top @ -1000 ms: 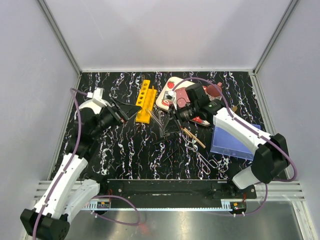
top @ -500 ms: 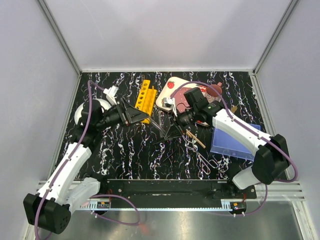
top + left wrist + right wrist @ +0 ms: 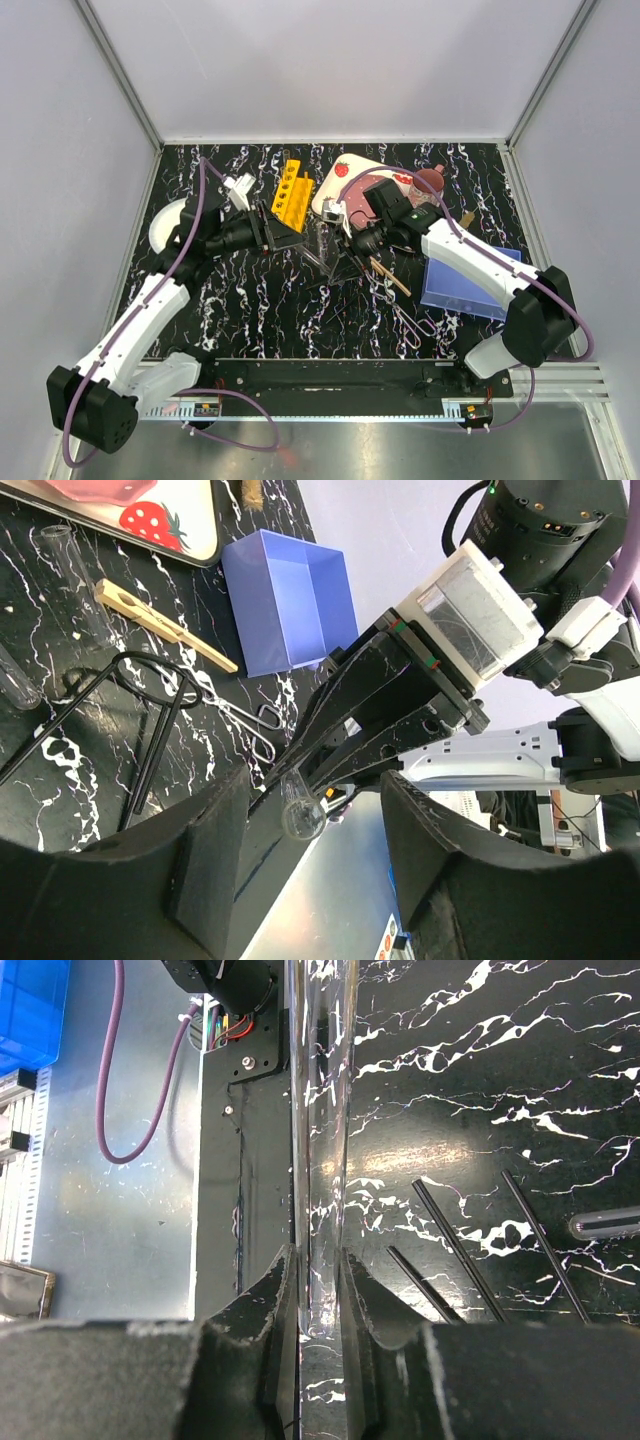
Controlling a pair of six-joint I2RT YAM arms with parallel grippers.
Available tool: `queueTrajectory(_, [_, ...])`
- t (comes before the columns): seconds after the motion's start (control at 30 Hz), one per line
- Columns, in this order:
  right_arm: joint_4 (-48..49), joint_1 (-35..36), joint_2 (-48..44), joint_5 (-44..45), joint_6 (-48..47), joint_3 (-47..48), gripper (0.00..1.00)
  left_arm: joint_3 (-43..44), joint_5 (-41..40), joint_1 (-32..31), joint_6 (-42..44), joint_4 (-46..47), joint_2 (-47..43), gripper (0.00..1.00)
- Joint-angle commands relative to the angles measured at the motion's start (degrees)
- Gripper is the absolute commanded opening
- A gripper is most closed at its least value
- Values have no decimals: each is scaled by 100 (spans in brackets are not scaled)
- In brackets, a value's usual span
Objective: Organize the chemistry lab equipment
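A clear glass tube (image 3: 318, 1110) stands pinched between the fingers of my right gripper (image 3: 318, 1260), which is shut on its rounded end above the table. In the top view this right gripper (image 3: 347, 243) faces my left gripper (image 3: 287, 237), and the tube (image 3: 320, 242) spans the gap between them. The tube's open mouth (image 3: 302, 818) sits between the fingers of the left gripper (image 3: 315, 800), close to the left finger and apart from the right one. Those jaws are open. The yellow holed rack (image 3: 290, 195) lies just behind the left gripper.
A wooden clamp (image 3: 165, 625), forceps (image 3: 410, 320), thin black rods (image 3: 455, 1250) and more tubes (image 3: 75, 580) lie on the marbled table. A blue box (image 3: 470, 280) sits at right. The strawberry tray (image 3: 345, 180) and pink cup (image 3: 428, 182) stand at the back, a white plate (image 3: 165, 225) at left.
My left arm has swung right, bringing its gripper up to the tube's open end, and its jaws have narrowed. The right gripper has shifted slightly toward my base, still holding the tube.
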Motion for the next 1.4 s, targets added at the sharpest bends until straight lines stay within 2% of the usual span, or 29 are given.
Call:
queueTrajectory(0.0, [2,72,-21,-10,-163,165,14,304,-93,-100,164,92,59,53])
queueTrajectory(0.37, [-15,80,-30,-28,-181,157,14,312,12,-162,340,-40,139,41])
queueTrajectory(0.67, [-33,80,-13,-37,-190,165,16,348,162,-170,383,-49,191,16])
queueTrajectory(0.8, [-68,72,-65,86,-216,165,32,470,162,-170,611,-276,218,8])
queueTrajectory(0.83, [-94,72,-74,112,-286,174,49,575,31,-170,690,-530,226,8])
queueTrajectory(0.9, [-217,63,-144,244,-391,183,68,707,-171,-153,963,-803,235,8])
queueTrajectory(0.93, [-261,45,-179,314,-549,209,87,864,-416,-118,1068,-1109,244,8])
queueTrajectory(1.0, [-401,-112,-293,437,-646,218,100,1032,-698,-22,1384,-1383,305,8])
queueTrajectory(1.07, [-481,-401,-425,351,-743,227,100,1322,-1164,180,1770,-1770,393,8])
queueTrajectory(1.2, [-508,-1744,-733,42,-743,61,100,1902,-1928,506,2272,-2140,840,8])
queueTrajectory(1.37, [-184,-2300,-1425,411,-1069,-817,100,2868,-2781,682,2755,-2237,1825,9])
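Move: The test tube, its lower end still pinched in the right fingers, has its middle about 4 cm right of, 2 cm back from and 4 cm below the left hand; from the right hand that is some 4 cm left, 2 cm forward and 4 cm up. The yellow rack lies about 18 cm ahead and 4 cm left of the left hand, 20 cm lower. The black tripod is 3 cm ahead of the right hand, 17 cm below; the wooden clamp is 6 cm ahead, 12 cm right, equally low. The tube's upper end, already between the left pads, gets pinched as the left fingers close almost on the spot, the right hand holding steady. Only then do the right fingers open wide and pull away, 10 cm right and 8 cm forward, while the left carries the tube level about 9 cm forward and 6 cm left towards the rack, fingers tipping down and swinging counter-clockwise some 25 degrees. ##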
